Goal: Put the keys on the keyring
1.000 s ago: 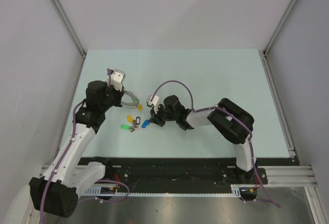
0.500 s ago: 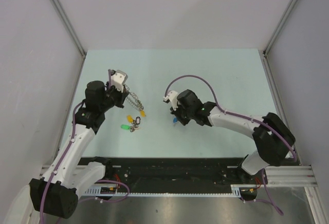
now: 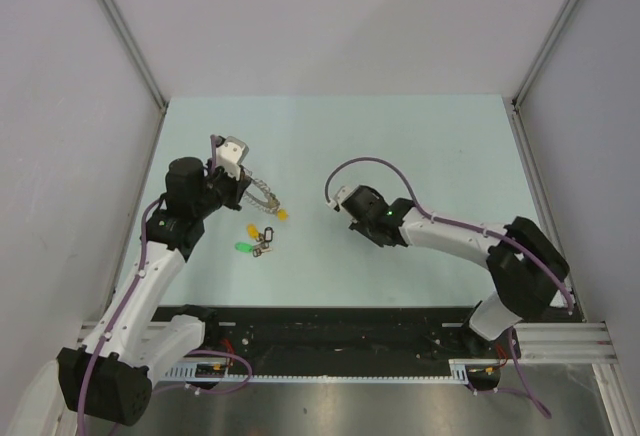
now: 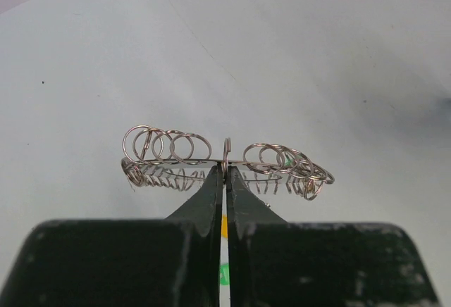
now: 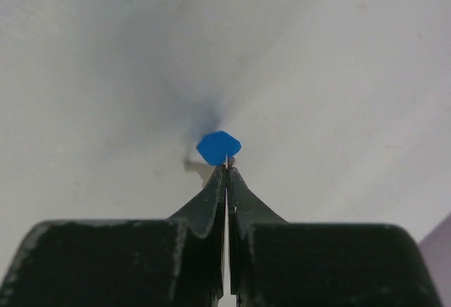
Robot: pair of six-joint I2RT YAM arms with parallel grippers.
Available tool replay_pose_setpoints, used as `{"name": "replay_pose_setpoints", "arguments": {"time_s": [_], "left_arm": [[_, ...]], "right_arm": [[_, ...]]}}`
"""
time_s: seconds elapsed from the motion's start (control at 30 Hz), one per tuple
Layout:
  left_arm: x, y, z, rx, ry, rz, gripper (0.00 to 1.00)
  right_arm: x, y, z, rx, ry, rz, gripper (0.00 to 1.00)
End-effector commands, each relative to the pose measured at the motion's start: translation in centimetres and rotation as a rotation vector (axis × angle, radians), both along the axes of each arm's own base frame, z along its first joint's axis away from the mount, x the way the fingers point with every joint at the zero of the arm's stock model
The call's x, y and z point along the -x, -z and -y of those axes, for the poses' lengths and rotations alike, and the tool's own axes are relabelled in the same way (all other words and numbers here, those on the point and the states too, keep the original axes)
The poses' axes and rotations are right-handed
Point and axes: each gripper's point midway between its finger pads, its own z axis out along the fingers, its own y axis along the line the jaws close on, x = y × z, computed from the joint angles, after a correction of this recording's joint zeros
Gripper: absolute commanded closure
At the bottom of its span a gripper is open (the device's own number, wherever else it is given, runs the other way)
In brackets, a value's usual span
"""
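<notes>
My left gripper (image 4: 225,170) is shut on the keyring (image 4: 224,159), a thin wire ring strung with many small split rings, held edge-on above the table. From above, the keyring (image 3: 264,197) hangs from the left gripper (image 3: 247,191), with an orange tag (image 3: 283,214) at its lower end. My right gripper (image 5: 227,168) is shut on a key with a blue tag (image 5: 218,146), held above the table. From above, the right gripper (image 3: 364,224) hides that key. Three more keys lie on the table, one yellow-tagged (image 3: 253,229), one green-tagged (image 3: 241,247) and one black-tagged.
A small dark clump of metal key parts (image 3: 264,242) lies beside the yellow and green tags. The pale green table (image 3: 420,146) is walled on the left, the right and the back. A black rail (image 3: 340,328) runs along its near edge.
The right gripper has carried the blue-tagged key to the right, away from the pile of keys. The left gripper has shifted only slightly, and the keyring has swung a little.
</notes>
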Motion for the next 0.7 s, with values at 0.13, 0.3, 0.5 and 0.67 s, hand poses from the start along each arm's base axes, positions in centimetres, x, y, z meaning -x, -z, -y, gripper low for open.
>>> {"name": "replay_pose_setpoints", "arguments": {"time_s": [0.13, 0.3, 0.5, 0.67], "left_arm": [[-0.5, -2.7, -0.3, 0.015, -0.012, 0.094, 1.0], [-0.4, -2.8, -0.3, 0.015, -0.012, 0.095, 1.0], [-0.4, -2.8, -0.3, 0.015, -0.012, 0.097, 1.0], [-0.3, -3.0, -0.1, 0.02, -0.002, 0.101, 1.0]], "right_arm": [[-0.6, 2.4, -6.2, 0.037, -0.158, -0.008, 1.0], [0.1, 3.9, -8.6, 0.008, -0.201, -0.062, 0.98], [0.3, 1.5, -9.9, -0.077, -0.208, -0.053, 0.76], [0.5, -1.4, -9.5, -0.171, -0.215, -0.069, 0.66]]}}
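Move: The right hand holds the blue-tagged key just above the table; the bare spot where it will be laid is about 7 cm to its left, 5 cm lower and roughly level with it front to back. From this hand, the black key lies some 27 cm left and 2 cm farther out, the yellow one 30 cm left and 3 cm out, the green one 32 cm left and 1 cm back. For the left hand, that spot is roughly 28 cm right, 5 cm back and 21 cm below. Leftward and down goes the right hand, back towards the loose keys, some 8 cm across and about 4.5 cm lower at its deepest, turning roughly 10 degrees counter-clockwise. Low over the bare table the fingers open and let go of the blue-tagged key, still easing left, then lift just over a centimetre. The left hand stays put, keeping its pinch on the raised keyring. ##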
